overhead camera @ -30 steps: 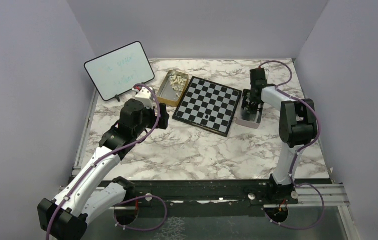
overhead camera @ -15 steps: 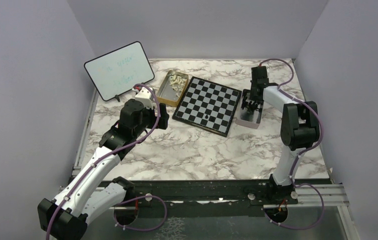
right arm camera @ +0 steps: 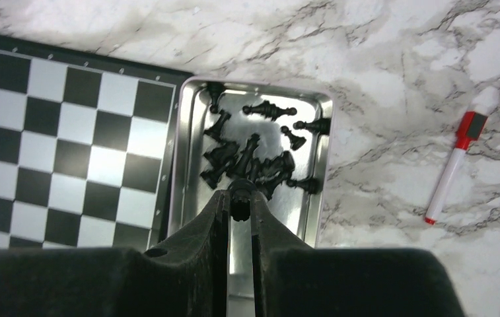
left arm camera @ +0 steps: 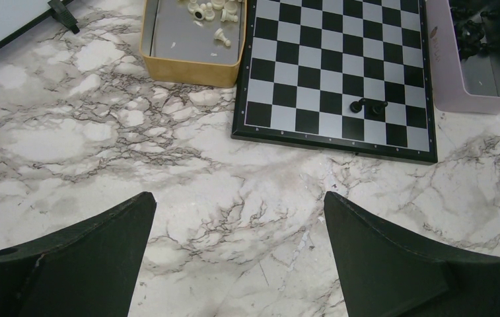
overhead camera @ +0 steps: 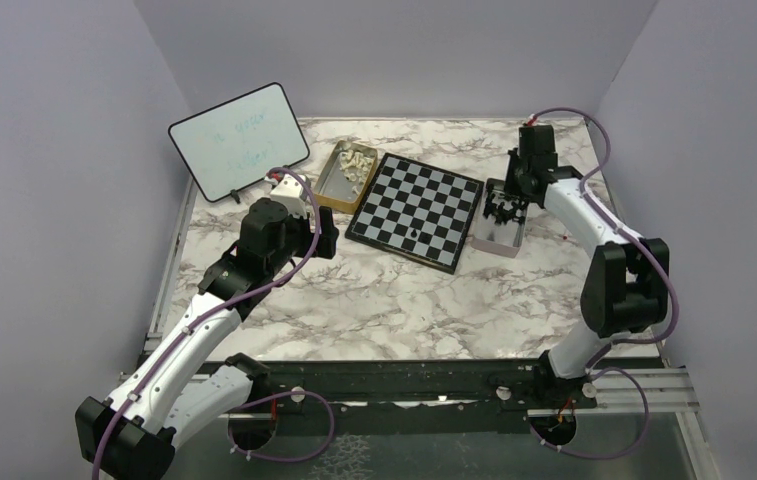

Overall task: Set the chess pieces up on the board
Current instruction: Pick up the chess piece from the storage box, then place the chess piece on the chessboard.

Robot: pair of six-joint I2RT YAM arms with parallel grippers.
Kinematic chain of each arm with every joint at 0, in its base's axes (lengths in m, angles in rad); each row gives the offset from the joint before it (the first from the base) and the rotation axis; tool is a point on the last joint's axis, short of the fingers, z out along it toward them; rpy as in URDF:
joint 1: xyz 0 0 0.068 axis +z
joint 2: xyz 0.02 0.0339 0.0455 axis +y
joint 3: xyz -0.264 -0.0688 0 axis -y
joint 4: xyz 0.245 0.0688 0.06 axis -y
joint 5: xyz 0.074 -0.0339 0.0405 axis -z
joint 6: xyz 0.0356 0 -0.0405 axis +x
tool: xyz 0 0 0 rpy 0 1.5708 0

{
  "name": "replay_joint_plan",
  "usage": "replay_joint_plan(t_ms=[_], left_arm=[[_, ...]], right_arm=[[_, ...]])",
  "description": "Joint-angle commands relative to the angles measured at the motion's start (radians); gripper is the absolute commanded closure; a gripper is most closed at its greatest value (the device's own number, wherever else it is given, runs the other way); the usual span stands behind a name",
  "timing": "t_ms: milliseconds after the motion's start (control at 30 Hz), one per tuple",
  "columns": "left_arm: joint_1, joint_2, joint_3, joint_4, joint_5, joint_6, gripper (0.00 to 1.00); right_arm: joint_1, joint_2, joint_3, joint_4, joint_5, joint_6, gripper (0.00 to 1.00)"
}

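Observation:
The board [overhead camera: 416, 208] lies at the middle back, with two black chess pieces [left arm camera: 368, 105] on neighbouring squares near its front edge. My right gripper [right arm camera: 240, 201] is shut on a black chess piece [right arm camera: 240, 195], held above the silver tin [right arm camera: 182, 165] that contains several black pieces [right arm camera: 247, 162]. In the top view that gripper [overhead camera: 503, 210] hangs over the tin [overhead camera: 510, 240] at the board's right side. My left gripper [left arm camera: 238, 198] stands open over bare marble in front of the board [left arm camera: 336, 66], nothing between its fingers. Cream-white pieces [left arm camera: 211, 10] lie in the gold tin [left arm camera: 191, 71].
A white dry-erase board [overhead camera: 239, 140] leans at the back left, beside the gold tin [overhead camera: 334, 190]. A red-capped marker [right arm camera: 450, 168] lies on the marble right of the silver tin. Purple walls close in the table on three sides.
My right gripper closed on a black piece in the silver tin and rose a little, while that arm's elbow swung out to the right. The left arm has not moved.

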Motion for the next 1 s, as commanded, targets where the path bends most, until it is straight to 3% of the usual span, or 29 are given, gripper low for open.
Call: replay_joint_plan(t_ms=[0,600,967], left_arm=[[-0.003,-0.005,-0.006,0.013,0.006,0.008,0.01],[-0.003,-0.01,-0.007,0.013,-0.01,0.009,0.01],[-0.002,-0.011,-0.008,0.013,-0.011,0.008,0.01]], right_arm=[[0.029,-0.088,-0.065,-0.043,-0.09,0.035,0.85],[0.389,-0.24,-0.243,-0.071,-0.091,0.162,0.84],[0.467,-0.199,-0.312,-0.023,-0.019,0.182,0.84]])
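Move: The right hand already grips a black chess piece. The board's near right corner, where it is heading, lies about 11 cm back and 14 cm to its left, some 9 cm below; two black pieces stand on the board about 20 cm left and 3 cm back. The storage box's middle is beneath it, some 3 cm ahead. From the idle left hand that corner lies roughly 6 cm ahead, 28 cm right and 18 cm below. The right hand carries the pinched black piece away from above the storage box, sweeping about 16 cm left and 14 cm back towards the board's near right corner, almost level at first and then sinking some 4 cm as it slows. On the way the wrist turns about 20 degrees counter-clockwise and the fingers tip a little further down, keeping their hold on the piece. ##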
